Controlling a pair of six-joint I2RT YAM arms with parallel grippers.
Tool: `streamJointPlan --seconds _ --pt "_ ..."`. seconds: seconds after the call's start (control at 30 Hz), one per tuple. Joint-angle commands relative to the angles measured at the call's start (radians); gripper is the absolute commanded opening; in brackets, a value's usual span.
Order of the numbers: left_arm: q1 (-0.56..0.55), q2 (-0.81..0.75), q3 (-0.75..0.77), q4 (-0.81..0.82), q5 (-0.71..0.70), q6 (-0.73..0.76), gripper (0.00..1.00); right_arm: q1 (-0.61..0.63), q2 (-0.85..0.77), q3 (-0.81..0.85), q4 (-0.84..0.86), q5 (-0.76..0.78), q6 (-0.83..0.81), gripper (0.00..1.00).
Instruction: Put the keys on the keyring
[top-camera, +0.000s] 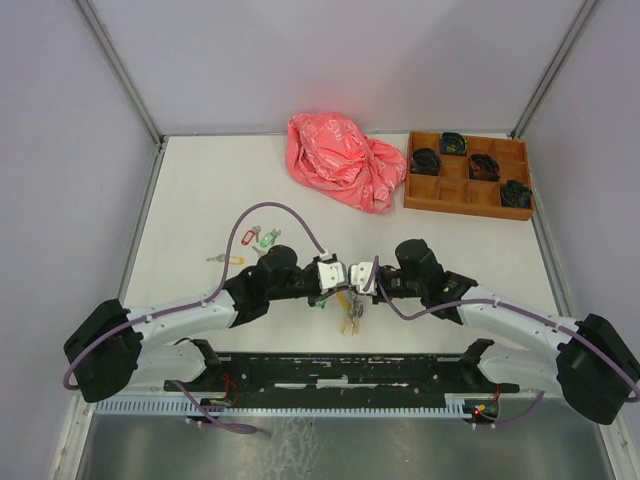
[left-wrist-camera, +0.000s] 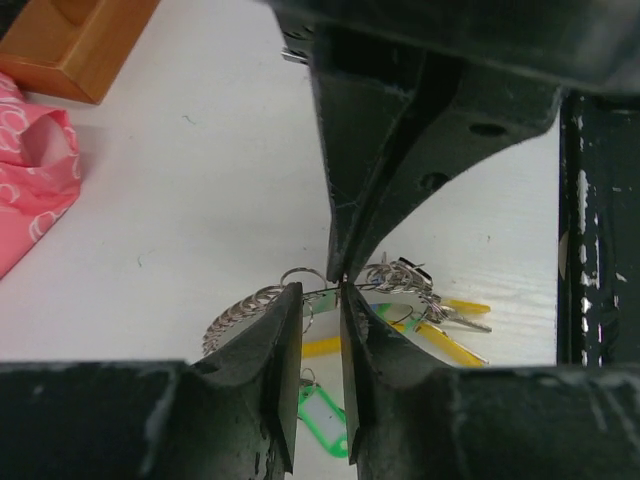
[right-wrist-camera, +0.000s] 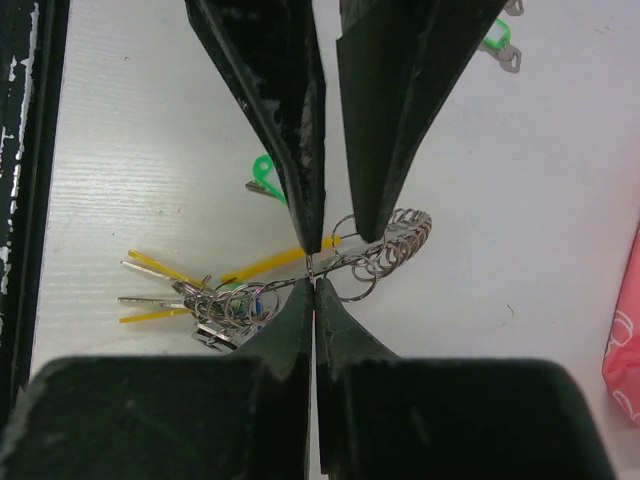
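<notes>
The keyring (right-wrist-camera: 400, 240), a silvery coiled loop with a yellow band, hangs between both grippers just above the table (top-camera: 200, 190). My right gripper (right-wrist-camera: 313, 283) is shut on its thin wire. My left gripper (left-wrist-camera: 320, 290) faces it tip to tip, its jaws a little apart, and the wire (left-wrist-camera: 322, 291) crosses that gap. A bunch of keys (right-wrist-camera: 190, 295) with yellow tags hangs on the ring's other side. A green-tagged key (left-wrist-camera: 325, 420) lies under the left fingers. In the top view the grippers meet at table centre (top-camera: 345, 283). Loose keys with green (top-camera: 268, 238), red (top-camera: 250, 235) and yellow (top-camera: 232, 261) tags lie to the left.
A crumpled pink bag (top-camera: 345, 160) lies at the back. Beside it on the right is a wooden compartment tray (top-camera: 455, 195) holding small black bundles. A black rail (top-camera: 350, 370) runs along the near edge between the arm bases.
</notes>
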Motion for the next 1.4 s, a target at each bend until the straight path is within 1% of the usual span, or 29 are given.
streamJointPlan --seconds 0.0,0.2,0.3,0.43,0.6,0.7,0.9,1.0,1.17,1.37 --pt "-0.006 -0.081 0.002 0.047 -0.135 -0.138 0.31 0.004 -0.048 0.005 0.037 0.029 0.002 0.01" --pt "-0.008 -0.144 -0.008 -0.083 -0.28 -0.308 0.44 0.004 -0.093 -0.023 0.04 0.075 0.002 0.01" --pt "-0.005 -0.144 0.002 -0.17 -0.357 -0.41 0.46 0.004 -0.11 -0.028 0.038 0.091 0.005 0.01" --pt "-0.005 -0.11 0.028 -0.273 -0.422 -0.532 0.48 0.004 -0.14 -0.038 0.045 0.107 0.02 0.01" --pt "-0.005 -0.018 0.093 -0.393 -0.457 -0.627 0.49 0.004 -0.155 -0.046 0.051 0.13 0.03 0.01" --pt "-0.005 0.048 0.144 -0.434 -0.456 -0.611 0.49 0.004 -0.16 -0.046 0.053 0.142 0.032 0.01" --pt "-0.006 0.19 0.253 -0.49 -0.456 -0.481 0.49 0.004 -0.192 -0.054 0.038 0.171 0.043 0.01" --pt "-0.008 0.237 0.281 -0.494 -0.439 -0.432 0.5 0.004 -0.212 -0.059 0.034 0.184 0.05 0.01" --pt "-0.024 0.307 0.328 -0.508 -0.439 -0.382 0.52 0.004 -0.227 -0.06 0.02 0.215 0.057 0.01" --pt "-0.057 0.391 0.379 -0.538 -0.483 -0.351 0.51 0.004 -0.264 -0.063 -0.011 0.253 0.072 0.01"
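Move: To the left hand's left by about 7 cm, level with it fore-and-aft and some 13 cm below, lies the loose green key tag on the table. The keyring hangs from the right fingers, its middle about 2 cm right of the left hand, level fore-and-aft and 4 cm lower. A second green tag lies some 14 cm ahead and 17 cm left, at table height. From the right hand, the loose green tag is level, about 8 cm left and 11 cm below. Backing off from the keyring, the left hand first lifts about 3 cm while heading left and slightly forward, then swings down towards the green tag, drifting back right near the end, some 9 cm lower overall. Its fingers open wider, turning counter-clockwise about 30 degrees and tipping steeply down. The right hand keeps its pinch on the keyring, easing right, up and slightly forward by about 4 cm. ##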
